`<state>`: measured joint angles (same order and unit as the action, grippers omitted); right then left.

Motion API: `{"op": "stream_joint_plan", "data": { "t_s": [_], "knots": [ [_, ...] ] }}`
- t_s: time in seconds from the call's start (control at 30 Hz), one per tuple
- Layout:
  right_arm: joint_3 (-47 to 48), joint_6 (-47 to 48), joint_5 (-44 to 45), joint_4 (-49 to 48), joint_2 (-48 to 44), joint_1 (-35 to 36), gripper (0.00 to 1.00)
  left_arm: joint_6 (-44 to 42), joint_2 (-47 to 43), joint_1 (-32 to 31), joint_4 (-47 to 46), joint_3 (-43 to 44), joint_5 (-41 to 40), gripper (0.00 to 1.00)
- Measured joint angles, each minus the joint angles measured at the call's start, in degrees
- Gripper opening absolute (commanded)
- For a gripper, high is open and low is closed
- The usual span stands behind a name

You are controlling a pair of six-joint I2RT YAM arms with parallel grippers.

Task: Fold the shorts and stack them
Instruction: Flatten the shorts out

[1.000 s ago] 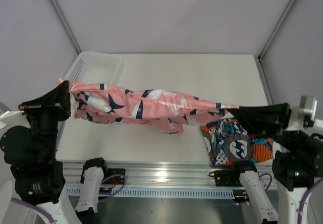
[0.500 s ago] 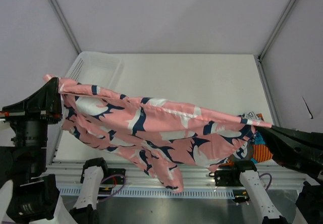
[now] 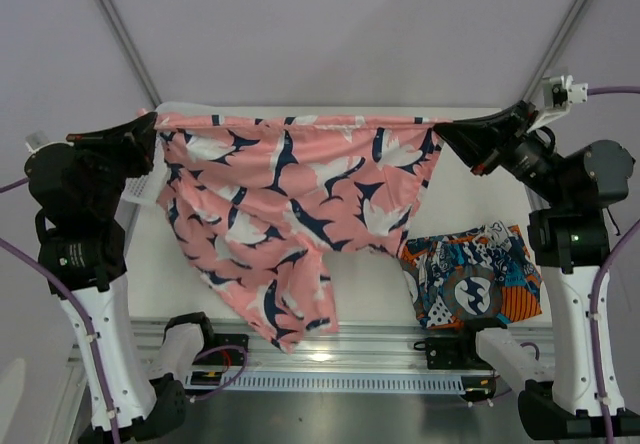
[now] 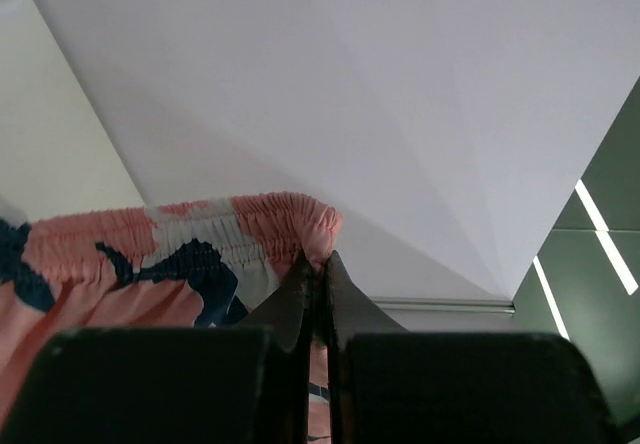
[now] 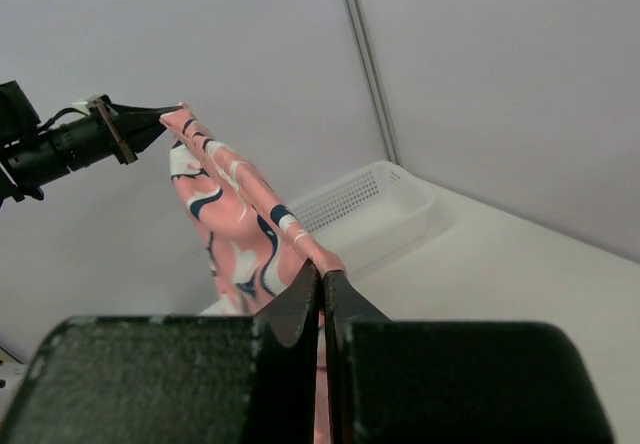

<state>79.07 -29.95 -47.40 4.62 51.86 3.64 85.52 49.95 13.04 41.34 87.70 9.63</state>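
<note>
The pink shorts with navy-and-white shapes hang spread out in the air, their waistband stretched taut between both arms. My left gripper is shut on the waistband's left corner. Shut on the right corner is my right gripper. One leg of the pink shorts dangles down to the table's near edge. The printed blue, orange and white shorts lie folded on the table at the near right, below the right arm.
A white mesh basket stands at the table's far left, mostly hidden behind the hanging cloth in the top view. The white table ends at a metal rail along its near edge. Grey tent walls surround the table.
Both arms have swung toward the back of the table, carrying the pink shorts. The shorts went from a bunched strand to a spread sheet hanging from the waistband.
</note>
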Motion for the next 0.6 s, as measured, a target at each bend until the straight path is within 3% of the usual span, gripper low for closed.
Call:
{"op": "stream_joint_plan", "data": {
  "t_s": [0.23, 0.6],
  "knots": [
    [2.4, -1.6, -0.5, -1.4, -1.5, 0.0, 0.00, -0.5, -0.9, 0.0, -0.4, 3.7, 0.0, 0.00],
    [10.3, -1.5, -0.4, -1.4, -19.6, 0.0, 0.00, -0.7, -15.0, 0.0, 0.5, 11.3, -2.0, 0.00]
  ]
}}
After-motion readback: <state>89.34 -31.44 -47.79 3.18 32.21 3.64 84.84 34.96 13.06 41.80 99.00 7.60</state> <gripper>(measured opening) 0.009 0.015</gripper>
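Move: Both hands already hold the pink shorts by opposite corners of the waistband, high over the table; the clear tabletop for them lies about 6 cm ahead, 25 cm right and 47 cm below the left hand, and some 10 cm ahead, 18 cm left and 50 cm below the right. The white basket is roughly 22 cm ahead and 14 cm left of the left hand, 44 cm down. The folded patterned shorts lie about 7 cm back and 19 cm right of the right hand, 48 cm down. Keeping the waistband corners pinched and the band stretched between them, both hands sweep back towards the robot and up together after barely a pause, speeding up as they go: the left about 16 cm back and 10 cm up, the right some 21 cm back and 9 cm up. Both wrists tip their fingertips upward by 25 to 30 degrees, carrying the pink shorts' waistband back and higher over the table, with no finger letting go. ##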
